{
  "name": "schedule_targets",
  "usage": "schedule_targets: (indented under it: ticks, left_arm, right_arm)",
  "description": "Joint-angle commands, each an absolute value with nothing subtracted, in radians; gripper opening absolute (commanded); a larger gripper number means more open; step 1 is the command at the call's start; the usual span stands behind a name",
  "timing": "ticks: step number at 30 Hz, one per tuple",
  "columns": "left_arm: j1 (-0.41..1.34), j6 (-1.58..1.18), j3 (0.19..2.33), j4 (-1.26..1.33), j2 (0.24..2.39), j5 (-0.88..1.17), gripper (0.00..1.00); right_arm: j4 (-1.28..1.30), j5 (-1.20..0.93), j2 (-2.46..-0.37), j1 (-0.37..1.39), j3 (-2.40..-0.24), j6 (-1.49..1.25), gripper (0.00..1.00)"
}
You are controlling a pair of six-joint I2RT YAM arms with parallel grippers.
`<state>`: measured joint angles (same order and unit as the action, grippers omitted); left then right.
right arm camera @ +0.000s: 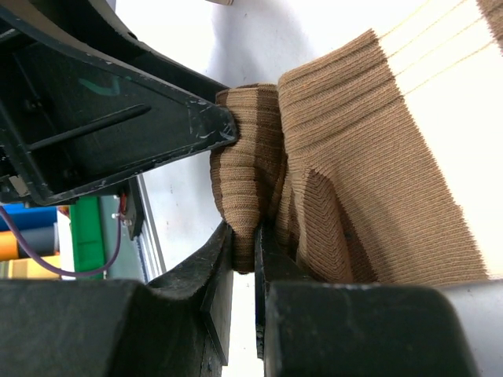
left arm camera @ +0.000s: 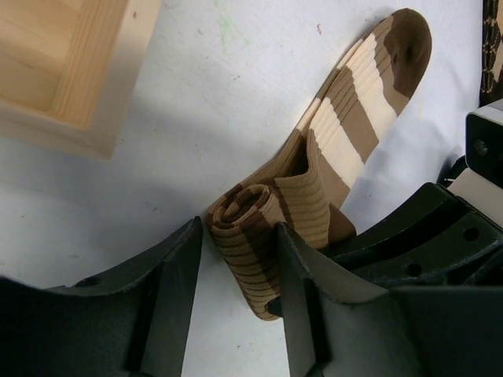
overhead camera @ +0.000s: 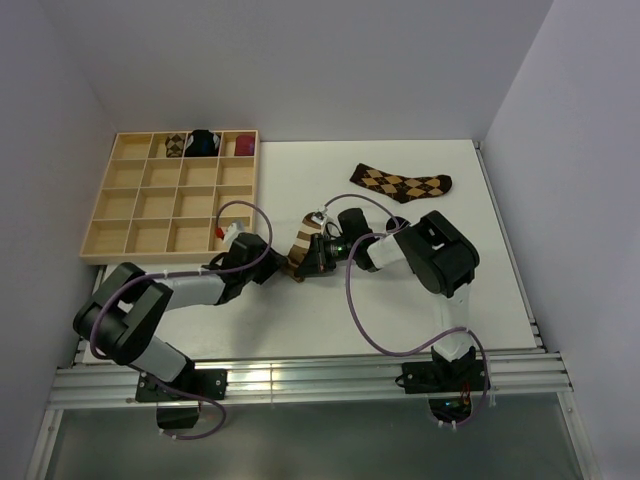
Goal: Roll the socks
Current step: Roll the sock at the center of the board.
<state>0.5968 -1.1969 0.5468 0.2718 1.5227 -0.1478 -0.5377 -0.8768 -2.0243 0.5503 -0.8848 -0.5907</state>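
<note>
The long brown-and-cream striped sock (overhead camera: 303,243) lies mid-table, its near end wound into a small roll (left arm camera: 244,251) and its toe stretched away (left arm camera: 393,55). My left gripper (left arm camera: 236,236) straddles that roll: the right finger (left arm camera: 295,267) touches it and a thin gap remains at the left finger (left arm camera: 181,267). From the other side, my right gripper (right arm camera: 244,236) is shut on a fold of the roll's brown ribbed fabric (right arm camera: 247,173). Both grippers meet at the sock in the top view (overhead camera: 295,262). The brown-and-tan argyle sock (overhead camera: 402,182) lies flat at the back right.
A wooden compartment tray (overhead camera: 140,205) stands at the back left, its corner close to my left wrist (left arm camera: 71,86). Its back row holds an argyle bundle (overhead camera: 175,145), a black-and-blue bundle (overhead camera: 204,143) and a maroon bundle (overhead camera: 243,146).
</note>
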Motion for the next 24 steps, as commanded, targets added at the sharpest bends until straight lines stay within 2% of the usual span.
schedule_targets:
  ticks: [1, 6, 10, 14, 15, 17, 18, 21, 24]
  left_arm:
    - [0.589, -1.207, 0.537, 0.313, 1.557, -0.140, 0.47]
    - [0.588, -1.212, 0.549, 0.307, 1.600, -0.127, 0.40]
    - [0.588, -1.212, 0.578, 0.256, 1.624, -0.130, 0.28]
    - [0.589, -1.209, 0.598, 0.216, 1.635, -0.133, 0.18]
    - [0.589, -1.212, 0.607, 0.207, 1.640, -0.135, 0.15]
    - [0.589, -1.207, 0.624, 0.170, 1.643, -0.137, 0.08]
    - [0.589, -1.204, 0.632, 0.160, 1.646, -0.138, 0.07]
    - [0.591, -1.195, 0.667, 0.091, 1.649, -0.150, 0.01]
    - [0.598, -1.177, 0.710, 0.023, 1.644, -0.163, 0.00]
  right_arm:
    - [-0.508, -0.867, -2.060, 0.545, -0.908, -0.598, 0.01]
    - [-0.492, -0.854, -2.057, 0.543, -0.910, -0.595, 0.03]
    - [-0.479, -0.847, -2.054, 0.543, -0.913, -0.588, 0.07]
    - [-0.422, -0.801, -2.014, 0.543, -0.911, -0.522, 0.19]
    - [-0.402, -0.789, -1.987, 0.545, -0.904, -0.509, 0.26]
    - [-0.390, -0.740, -1.948, 0.545, -0.890, -0.468, 0.32]
    - [-0.385, -0.714, -1.898, 0.548, -0.867, -0.453, 0.40]
    - [-0.377, -0.596, -1.786, 0.560, -0.818, -0.384, 0.48]
    - [-0.393, -0.450, -1.680, 0.598, -0.764, -0.302, 0.51]
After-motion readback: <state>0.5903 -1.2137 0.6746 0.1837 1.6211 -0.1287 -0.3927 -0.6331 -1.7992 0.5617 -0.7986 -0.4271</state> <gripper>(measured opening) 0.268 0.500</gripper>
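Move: The rolled cuff of the brown striped sock lies just off the left fingertips, about 1 cm ahead, 1 cm right and 1 cm below the hand point. From the left hand, the sock's flat toe is some 9 cm ahead and 6 cm right, and the near right corner of the tray roughly 2 cm ahead and 6 cm left. The right fingers already pinch the roll's near end, its middle about 2 cm ahead and 2 cm left of them, at the same height. The left fingers close on the rolled cuff from about half open and pinch it, while that hand pushes some 2 cm forward and right into the roll. Only once that grip is made does the right hand open to about half, let go of the near end and back away 2–3 cm to the right, rising about 2 cm and rolling its wrist slightly. ##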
